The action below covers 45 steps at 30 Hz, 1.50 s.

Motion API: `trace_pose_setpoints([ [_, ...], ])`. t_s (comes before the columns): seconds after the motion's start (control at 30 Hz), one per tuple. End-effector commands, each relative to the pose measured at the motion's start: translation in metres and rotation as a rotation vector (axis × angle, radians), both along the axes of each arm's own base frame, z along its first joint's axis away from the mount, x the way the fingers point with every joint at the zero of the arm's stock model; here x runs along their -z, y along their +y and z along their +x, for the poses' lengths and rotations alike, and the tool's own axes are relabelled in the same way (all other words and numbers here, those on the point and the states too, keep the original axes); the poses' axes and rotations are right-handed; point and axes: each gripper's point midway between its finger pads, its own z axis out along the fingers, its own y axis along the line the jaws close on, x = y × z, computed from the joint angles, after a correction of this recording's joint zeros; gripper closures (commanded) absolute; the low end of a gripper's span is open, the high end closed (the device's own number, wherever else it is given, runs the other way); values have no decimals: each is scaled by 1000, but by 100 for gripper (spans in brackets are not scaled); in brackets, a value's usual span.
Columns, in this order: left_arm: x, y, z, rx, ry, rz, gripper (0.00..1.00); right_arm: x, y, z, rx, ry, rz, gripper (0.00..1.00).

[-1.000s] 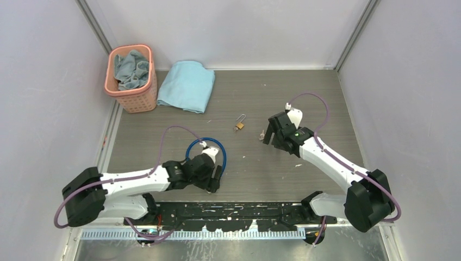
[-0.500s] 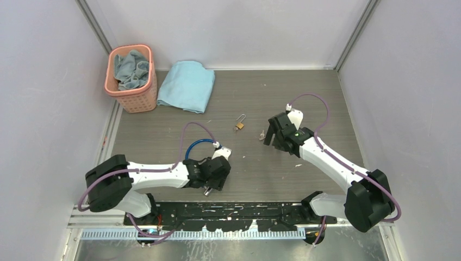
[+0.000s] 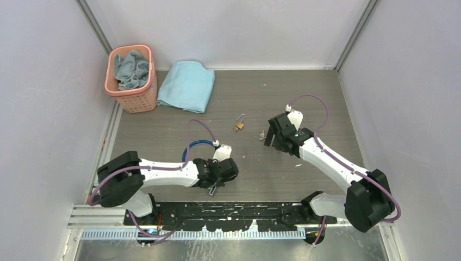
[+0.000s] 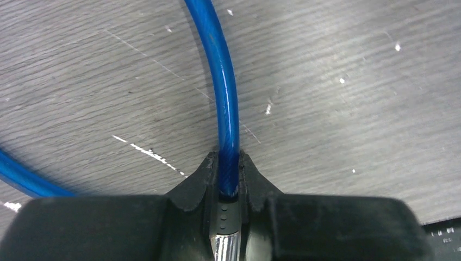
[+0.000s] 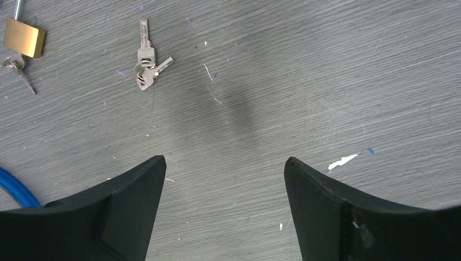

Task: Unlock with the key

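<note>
Two small silvery keys on a ring (image 5: 145, 60) lie flat on the table, ahead and left of my open right gripper (image 5: 224, 163), which holds nothing. In the top view these keys (image 3: 262, 134) sit just left of the right gripper (image 3: 270, 137). The brass padlock (image 5: 22, 37) lies further left, with another small key (image 5: 20, 75) at its lower end. The padlock (image 3: 239, 126) rests mid-table. My left gripper (image 4: 229, 163) is shut on the blue cable (image 4: 227, 98), just above its silver metal end (image 4: 225, 247).
A pink basket (image 3: 130, 79) of cloths stands at the back left, with a folded light-blue towel (image 3: 187, 86) beside it. The blue cable's loop (image 3: 194, 144) curves behind the left gripper (image 3: 213, 188), near the table's front edge.
My left gripper has closed on the blue cable and shifted right, dragging the loop with it. The right arm has barely moved.
</note>
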Motion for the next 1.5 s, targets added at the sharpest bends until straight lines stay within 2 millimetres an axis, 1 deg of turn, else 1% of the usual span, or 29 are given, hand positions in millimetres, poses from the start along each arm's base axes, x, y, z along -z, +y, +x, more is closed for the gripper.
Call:
trace_pose_setpoints([
  [0.0,-8,22,18,-224,-79,68,92,-6,4,9,20,-42,26,16],
  [0.1,-14,24,27,-338,-99,44,93,-3,7,9,11,-29,33,17],
  [0.27,-8,22,41,-461,-48,-95,95,0,15,14,-18,-48,64,18],
  [0.43,-6,37,58,-605,-8,-237,96,2,27,27,-38,-64,86,19],
  [0.5,-10,44,64,-643,-29,-270,95,3,38,38,-61,-78,114,20],
  [0.57,-15,51,68,-667,-49,-285,90,8,48,46,-105,-72,133,22],
  [0.63,-18,55,69,-679,-62,-299,81,13,51,54,-115,-48,137,26],
  [0.67,-19,56,69,-682,-65,-310,73,15,53,58,-117,-38,140,27],
  [0.7,-20,57,69,-681,-67,-322,61,18,54,62,-116,-27,141,31],
  [0.77,-23,59,68,-681,-78,-352,45,20,53,70,-110,-21,140,33],
  [0.8,-24,59,68,-677,-83,-367,41,21,52,74,-105,-22,136,34],
  [0.87,-31,60,69,-666,-100,-399,34,21,48,82,-89,-18,130,38],
  [1.0,-46,54,70,-579,-134,-454,27,26,42,95,-66,-4,144,45],
  [1.13,-57,55,67,-521,-166,-511,23,33,44,106,-59,24,211,52],
  [1.33,-65,68,60,-508,-209,-562,22,46,50,111,-74,64,225,59],
  [1.47,-68,73,57,-505,-222,-584,23,50,48,113,-72,75,206,61],
])
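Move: The right hand's goal, the keys, lies about 10 cm ahead, 4 cm left and 8 cm below; the padlock sits some 4 cm beyond them and 9 cm farther left. The left hand still grips the blue lock's cable, its metal cylinder about 3 cm back and 1 cm left; the bare table spot it is bound for is some 6 cm ahead and 6 cm left. From the left hand, the keys lie roughly 20 cm ahead and 18 cm right. Left drags blue lock 8 cm forward-left, turning counter-clockwise, releases, rises; right reaches forward and down to keys, narrowing. ##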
